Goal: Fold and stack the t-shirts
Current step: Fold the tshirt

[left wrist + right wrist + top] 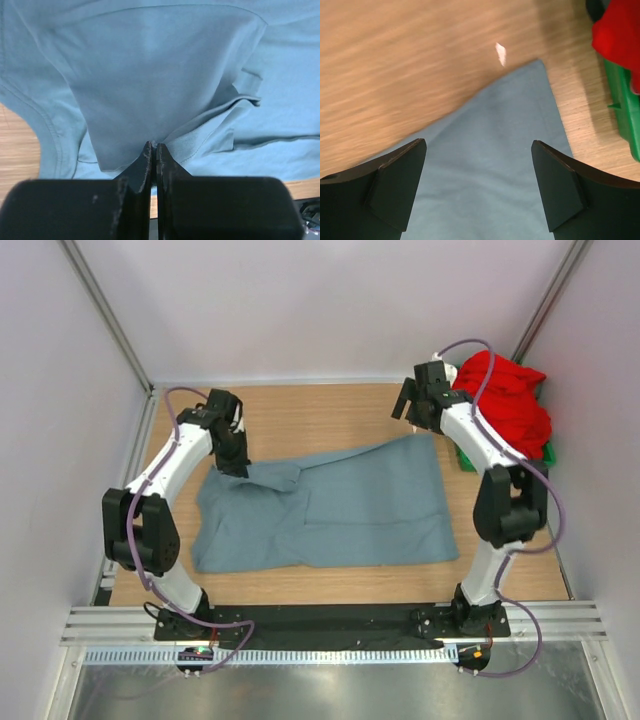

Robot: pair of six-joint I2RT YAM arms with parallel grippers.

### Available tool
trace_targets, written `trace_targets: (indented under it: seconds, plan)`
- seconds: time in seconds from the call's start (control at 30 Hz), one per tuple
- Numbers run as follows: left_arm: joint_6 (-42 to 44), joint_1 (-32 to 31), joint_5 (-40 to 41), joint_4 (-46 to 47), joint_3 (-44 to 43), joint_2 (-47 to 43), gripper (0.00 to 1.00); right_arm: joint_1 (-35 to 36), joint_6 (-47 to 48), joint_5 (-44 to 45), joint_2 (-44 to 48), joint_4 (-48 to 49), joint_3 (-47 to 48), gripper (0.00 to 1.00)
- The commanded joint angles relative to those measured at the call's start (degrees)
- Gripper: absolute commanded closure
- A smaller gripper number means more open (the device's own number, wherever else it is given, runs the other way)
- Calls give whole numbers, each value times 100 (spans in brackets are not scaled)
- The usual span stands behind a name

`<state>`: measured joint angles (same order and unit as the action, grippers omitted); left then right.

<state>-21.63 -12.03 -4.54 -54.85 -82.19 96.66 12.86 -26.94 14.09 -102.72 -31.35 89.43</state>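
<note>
The grey-blue t-shirt lies spread across the wooden table, its left part bunched and lifted. My left gripper is shut on a fold of that cloth, and in the left wrist view the cloth drapes away from the pinched jaws. My right gripper hovers open above the shirt's far right corner, nothing between its fingers. The red t-shirt is heaped at the far right; its edge shows in the right wrist view.
A green bin holds the red heap by the right wall; its rim is close to the right gripper. A small white scrap lies on the wood beyond the shirt corner. Walls enclose the table.
</note>
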Motion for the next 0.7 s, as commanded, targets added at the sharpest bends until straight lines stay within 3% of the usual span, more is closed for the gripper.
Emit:
trace_targets:
  seconds: [0.0,0.23,0.67]
  plan:
    - [62,-150,111,281,203,-350,100,-178,233,-336,-766,-854,680,8]
    - [124,-194,172,659,634,-543,100,-390,417,103,-2058,-1250,1963,7]
    - [115,-194,102,589,617,-508,100,-873,497,33,-3035,-1180,2509,7]
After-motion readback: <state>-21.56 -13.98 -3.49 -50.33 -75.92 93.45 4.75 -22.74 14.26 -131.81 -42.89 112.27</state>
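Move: The right hand, empty and wide open, has the shirt's far right corner roughly 7 cm ahead, 9 cm to its right and 16 cm below. A small white scrap lies about 3 cm beyond that corner and 5 cm left of it, and the green bin with the red shirts stands about 16 cm to its right and 2 cm farther out. From the left hand, which already pinches the turned-back flap, the corner is some 20 cm ahead, 46 cm right and 12 cm below. The right hand drops about 12 cm towards the shirt's far right corner, fast at first, while its fingers tip some 20 degrees further down; with most of the drop done, it carries on right and forward to that corner, ending about 7 cm farther right and 5 cm farther out, fingers still wide open and no touch to be seen. The left hand keeps its pinch on the flap above the shirt's left part, easing slightly back and down before holding still. ##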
